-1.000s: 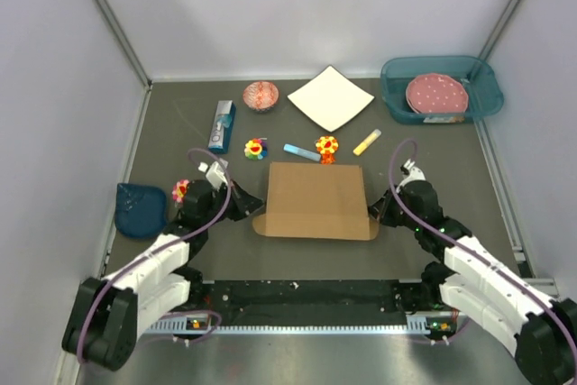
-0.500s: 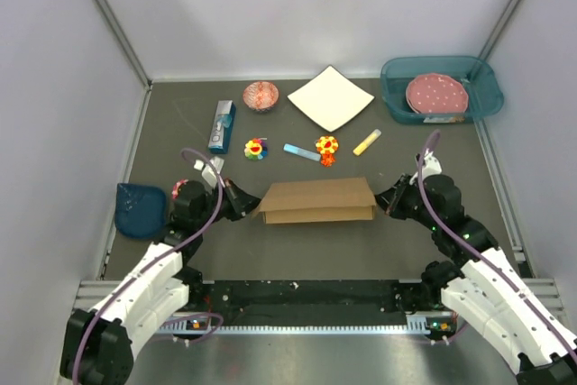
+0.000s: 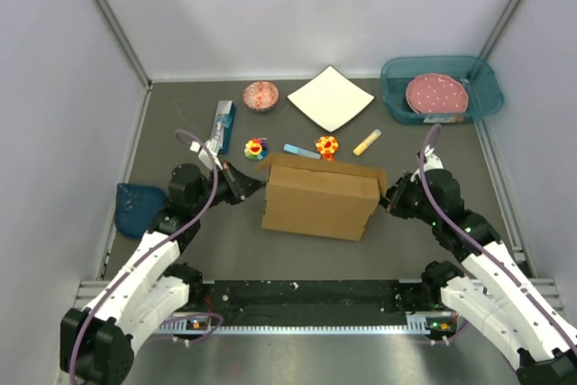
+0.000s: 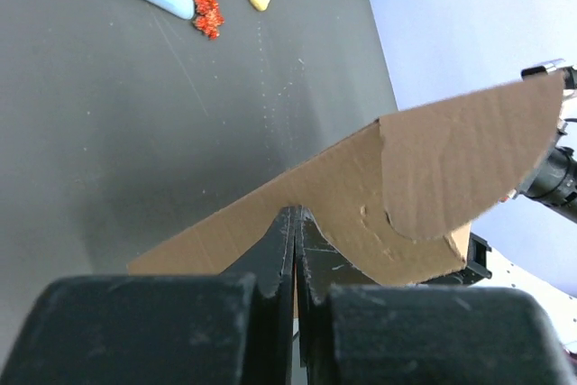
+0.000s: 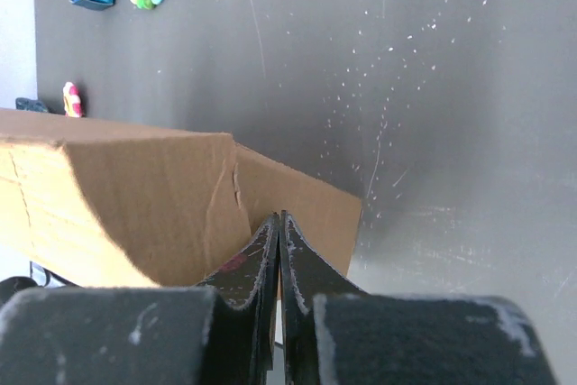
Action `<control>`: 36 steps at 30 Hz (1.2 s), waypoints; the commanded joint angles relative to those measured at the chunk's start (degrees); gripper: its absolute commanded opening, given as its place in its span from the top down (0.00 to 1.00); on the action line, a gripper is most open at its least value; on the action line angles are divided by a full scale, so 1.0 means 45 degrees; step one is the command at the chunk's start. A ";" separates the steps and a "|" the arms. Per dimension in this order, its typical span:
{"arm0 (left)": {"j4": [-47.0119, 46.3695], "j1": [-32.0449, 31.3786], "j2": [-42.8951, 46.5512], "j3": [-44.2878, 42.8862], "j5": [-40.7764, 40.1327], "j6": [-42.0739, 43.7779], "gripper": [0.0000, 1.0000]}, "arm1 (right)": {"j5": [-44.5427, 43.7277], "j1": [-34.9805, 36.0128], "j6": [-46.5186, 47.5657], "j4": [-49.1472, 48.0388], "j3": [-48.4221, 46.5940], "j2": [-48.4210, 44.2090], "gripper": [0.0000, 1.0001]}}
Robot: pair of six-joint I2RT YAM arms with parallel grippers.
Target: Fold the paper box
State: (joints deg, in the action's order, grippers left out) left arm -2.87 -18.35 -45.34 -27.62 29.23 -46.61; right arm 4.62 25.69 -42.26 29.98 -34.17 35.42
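The paper box is a brown cardboard box held up off the dark table between both arms, its broad face tilted toward the camera. My left gripper is shut on its left edge. In the left wrist view that gripper pinches the cardboard, and a rounded flap sticks up on the right. My right gripper is shut on the box's right edge. In the right wrist view that gripper clamps the cardboard where a side panel folds back.
Behind the box lie a blue stick, a yellow stick and two small colourful toys. Further back are a white paper sheet, a red bowl, a blue carton and a teal tray holding a pink plate. A blue pouch lies at the left.
The box was held lower over the table a second ago. Both grippers have raised it, and it now stands tilted up. Both wrists moved up and away from the bases.
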 commanded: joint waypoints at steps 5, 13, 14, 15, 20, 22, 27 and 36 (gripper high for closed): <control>-0.1645 -0.0141 -0.0236 0.1565 0.0614 -0.0228 1.00 | 0.0613 0.0072 -0.0043 -0.1446 0.0640 0.0040 1.00; -0.1475 -0.0122 -0.0237 0.2563 -0.0047 0.0141 1.00 | 0.0224 0.0052 0.0329 -0.1585 0.1071 -0.0272 1.00; -0.1142 -0.0122 0.0015 0.2408 -0.0302 0.0278 1.00 | 0.0126 0.0072 0.0348 -0.1429 0.1032 -0.0370 1.00; -0.0829 -0.0122 0.0172 0.2290 -0.0576 0.0396 0.98 | -0.0126 0.0072 0.0464 -0.1272 0.0954 -0.0584 1.00; 0.1415 -0.0122 0.1440 0.1607 -0.2935 0.0787 0.92 | -0.0967 0.0072 0.1031 0.0209 0.0019 -0.0606 0.97; 0.1828 -0.0122 0.1735 0.1431 -0.3447 0.0904 0.90 | -0.1436 0.0072 0.1304 0.0544 -0.0237 -0.0586 0.95; 0.3233 -0.0122 0.2165 0.0689 -0.4735 0.1275 0.86 | -0.2859 0.0072 0.2064 0.2415 -0.1700 -0.0585 0.91; 0.6165 -0.0122 0.3571 -0.1108 -0.8233 0.1685 0.61 | -0.1364 0.0072 0.4192 0.4334 -0.4593 -0.1250 0.42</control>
State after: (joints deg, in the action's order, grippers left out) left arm 19.44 -18.81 -32.82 -27.64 1.28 -41.32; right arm -6.70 25.74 -30.06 45.71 -50.26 31.33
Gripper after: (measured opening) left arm 0.345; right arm 0.535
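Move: At its two ends the hands already hold the paper box aloft; its middle lies about 16 cm to the left hand's right, 3 cm back and 8 cm below. From the right hand, the box's middle is some 16 cm left, 1 cm back and 5 cm below. On the table, roughly 24 cm below the left hand, the rainbow toy lies 20 cm ahead and 4 cm left, the blue marker 19 cm ahead and 11 cm right. Lowering the box to the table, the left hand sinks about 8 cm and draws back slightly, the right only some 2 cm, both still pinching the cardboard flaps at its ends. Then both open and pull clear: the left goes roughly 7 cm left and some 4 cm up, turning counter-clockwise; the right moves 5 cm right while climbing about 10 cm. ##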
